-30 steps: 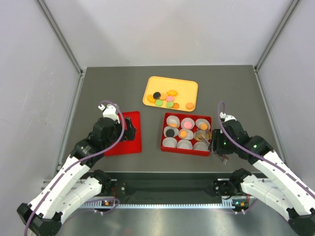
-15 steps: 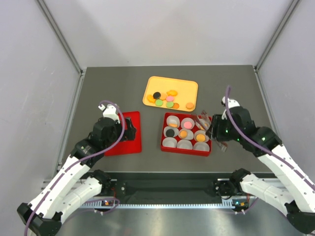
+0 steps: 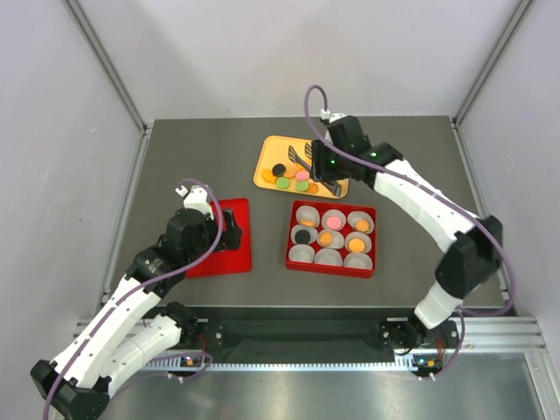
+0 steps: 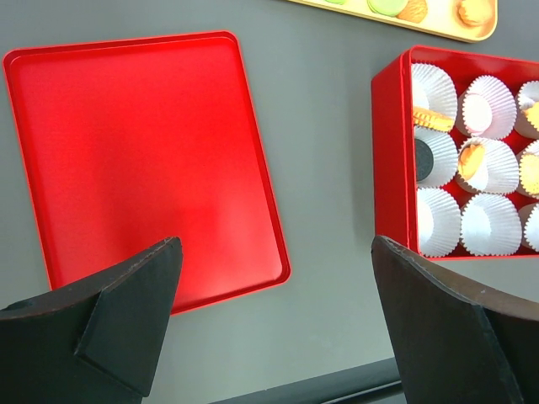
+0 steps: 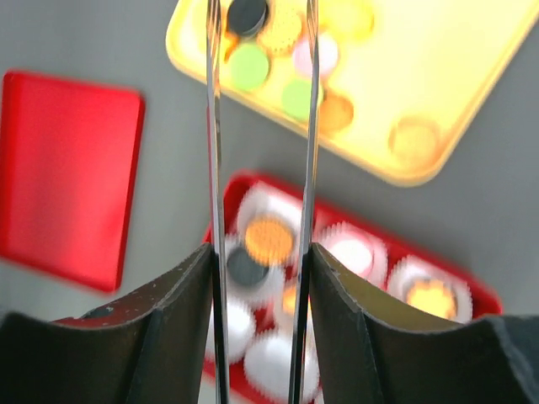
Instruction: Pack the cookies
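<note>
Loose cookies (image 3: 293, 178) in orange, green, pink and black lie on the yellow tray (image 3: 337, 153). A few more sit in white paper cups inside the red box (image 3: 331, 268): a black one (image 3: 303, 236), orange ones and a pink one. My right gripper (image 3: 317, 163) hovers over the tray, shut on metal tongs (image 5: 215, 126). The tong blades stand apart, their tips near a black cookie (image 5: 246, 13), with nothing seen between them. My left gripper (image 4: 276, 252) is open and empty above the near edge of the red lid (image 4: 143, 151).
The red lid (image 3: 214, 258) lies flat to the left of the box. Several cups in the box's near row show only white paper. Grey walls with metal posts enclose the table at the back and both sides.
The right arm has swung from the box's right side up and left to above the yellow tray, carrying the tongs. The left arm has not moved.
</note>
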You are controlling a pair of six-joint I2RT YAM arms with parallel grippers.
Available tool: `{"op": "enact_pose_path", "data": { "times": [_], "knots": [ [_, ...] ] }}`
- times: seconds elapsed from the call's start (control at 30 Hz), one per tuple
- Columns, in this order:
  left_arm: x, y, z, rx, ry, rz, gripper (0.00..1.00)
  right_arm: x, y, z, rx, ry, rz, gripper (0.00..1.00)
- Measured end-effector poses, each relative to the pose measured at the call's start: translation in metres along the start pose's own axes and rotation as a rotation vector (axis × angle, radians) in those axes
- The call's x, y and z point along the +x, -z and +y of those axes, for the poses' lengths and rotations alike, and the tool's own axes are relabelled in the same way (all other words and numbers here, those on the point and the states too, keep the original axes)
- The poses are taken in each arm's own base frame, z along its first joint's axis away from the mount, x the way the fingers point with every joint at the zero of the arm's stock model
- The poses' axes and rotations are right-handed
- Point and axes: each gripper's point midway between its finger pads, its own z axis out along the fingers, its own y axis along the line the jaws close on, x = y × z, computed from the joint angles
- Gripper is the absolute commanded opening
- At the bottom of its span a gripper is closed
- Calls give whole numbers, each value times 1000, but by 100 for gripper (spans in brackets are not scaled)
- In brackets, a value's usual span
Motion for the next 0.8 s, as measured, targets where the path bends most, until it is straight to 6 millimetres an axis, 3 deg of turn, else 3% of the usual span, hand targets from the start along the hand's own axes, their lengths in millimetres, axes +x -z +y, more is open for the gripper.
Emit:
{"op": "enact_pose_path", "data": {
  "times": [0.1,0.2,0.6,0.8],
  "knots": [
    [0,0,0,-3,0,-1,99,-12,-33,0,28,28,7,46],
    [0,0,0,-2,0,-1,99,-6,-50,-6,58,48,36,46],
    [0,0,0,-1,0,-3,99,4,-57,-12,79,67,68,46],
    [0,0,0,-1,0,-3,99,22,-71,-18,98,71,118,46]
  ]
}}
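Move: The right hand holds the tongs open over the gap between box and tray, tips forward and left. The pink cookie lies about 13 cm ahead, 3 cm left and 20 cm below it. At that depth, the near green cookie is some 10 cm ahead and 3 left, the brown cookie 9 ahead in line, the yellow cookie 17 ahead and 2 left, the black cookie 15 ahead and 10 left. From the left hand, the pink cookie is roughly 27 cm ahead, 18 right and 17 below. The right hand finishes its reach towards the pink cookie in the tray, going some 4 cm forward while already sinking, and then all but halts with the tong tips above the cluster of cookies. From there it lowers straight down again, about 7 cm of drop in all, its left side dipping nearly 10 degrees, while the fingers keep the same half-open hold on the tongs. ##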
